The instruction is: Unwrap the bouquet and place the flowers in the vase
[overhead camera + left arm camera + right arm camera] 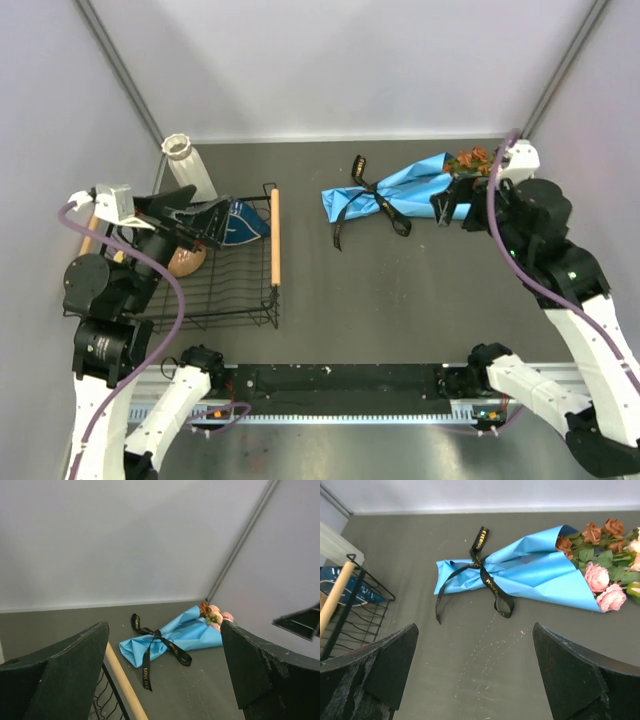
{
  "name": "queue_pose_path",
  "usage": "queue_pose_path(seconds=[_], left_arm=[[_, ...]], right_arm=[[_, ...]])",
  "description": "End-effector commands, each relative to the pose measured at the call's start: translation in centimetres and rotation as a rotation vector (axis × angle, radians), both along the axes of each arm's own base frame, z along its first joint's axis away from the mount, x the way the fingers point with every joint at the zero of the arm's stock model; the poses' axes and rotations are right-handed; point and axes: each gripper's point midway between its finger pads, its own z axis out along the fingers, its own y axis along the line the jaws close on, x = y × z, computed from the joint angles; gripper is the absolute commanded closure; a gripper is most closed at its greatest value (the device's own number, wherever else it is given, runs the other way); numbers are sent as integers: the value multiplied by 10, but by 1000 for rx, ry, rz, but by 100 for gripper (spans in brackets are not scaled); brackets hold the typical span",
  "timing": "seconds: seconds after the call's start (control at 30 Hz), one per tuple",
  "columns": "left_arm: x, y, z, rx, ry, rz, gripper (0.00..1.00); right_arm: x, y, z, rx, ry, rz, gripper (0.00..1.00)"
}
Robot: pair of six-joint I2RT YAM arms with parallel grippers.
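Observation:
The bouquet (400, 190) lies on the dark table at the back right, its blue paper tied with a black ribbon (375, 195). Its flowers (470, 160), pink and rust-orange, stick out of the right end. My right gripper (452, 207) hovers open above the wide end of the wrap. In the right wrist view the bouquet (530, 572) and its flowers (605, 555) lie beyond my open right gripper (475, 630), apart from it. The white ribbed vase (188, 165) stands upright at the back left. My left gripper (195, 225) hangs open over the basket, facing the bouquet (175, 635).
A black wire basket (245, 310) with a wooden handle (275, 235) sits at the left, just in front of the vase. It holds a blue dish (240, 220) and a brown bowl (185, 260). Grey walls close in the back and both sides.

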Motion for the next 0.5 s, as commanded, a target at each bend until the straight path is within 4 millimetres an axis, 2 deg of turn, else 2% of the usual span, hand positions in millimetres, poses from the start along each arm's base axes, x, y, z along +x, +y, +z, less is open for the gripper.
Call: queue_pose_path(seconds=[0.0, 0.1, 0.13, 0.23, 0.27, 0.33, 0.37, 0.43, 0.47], left_arm=[[-3, -21, 1, 43, -1, -119, 1], [-4, -27, -7, 54, 22, -156, 1], [-2, -29, -10, 56, 30, -166, 1], [-1, -37, -21, 55, 56, -215, 1], [0, -41, -28, 44, 81, -239, 1], [-1, -53, -36, 45, 104, -314, 1], [0, -58, -42, 30, 126, -344, 1], [0, -69, -53, 21, 165, -417, 1], [1, -73, -60, -2, 195, -444, 4]], right_arm=[[18, 18, -5, 40, 14, 23, 1], [32, 33, -24, 48, 74, 56, 1], [38, 39, -38, 41, 109, 69, 1], [52, 57, -64, 59, 167, 104, 1], [63, 64, -83, 50, 218, 109, 1], [74, 83, -97, 85, 256, 152, 1], [81, 96, -114, 93, 302, 183, 1], [87, 115, -124, 141, 323, 218, 1], [94, 129, -121, 179, 299, 261, 1]])
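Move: The ribbon knot on the blue-wrapped bouquet lies about 28 cm ahead of the right hand, 11 cm to its left and some 34 cm below. From that hand, the flower heads are roughly 33 cm ahead and 24 cm right, while the rack's near wooden handle is about 12 cm ahead and 38 cm left. From the left hand, the knot is roughly 33 cm ahead, 30 cm right and 45 cm below. Open right hand swoops down 12 cm, forward and left towards the ribbon; open left sinks rightward, turning clockwise. ##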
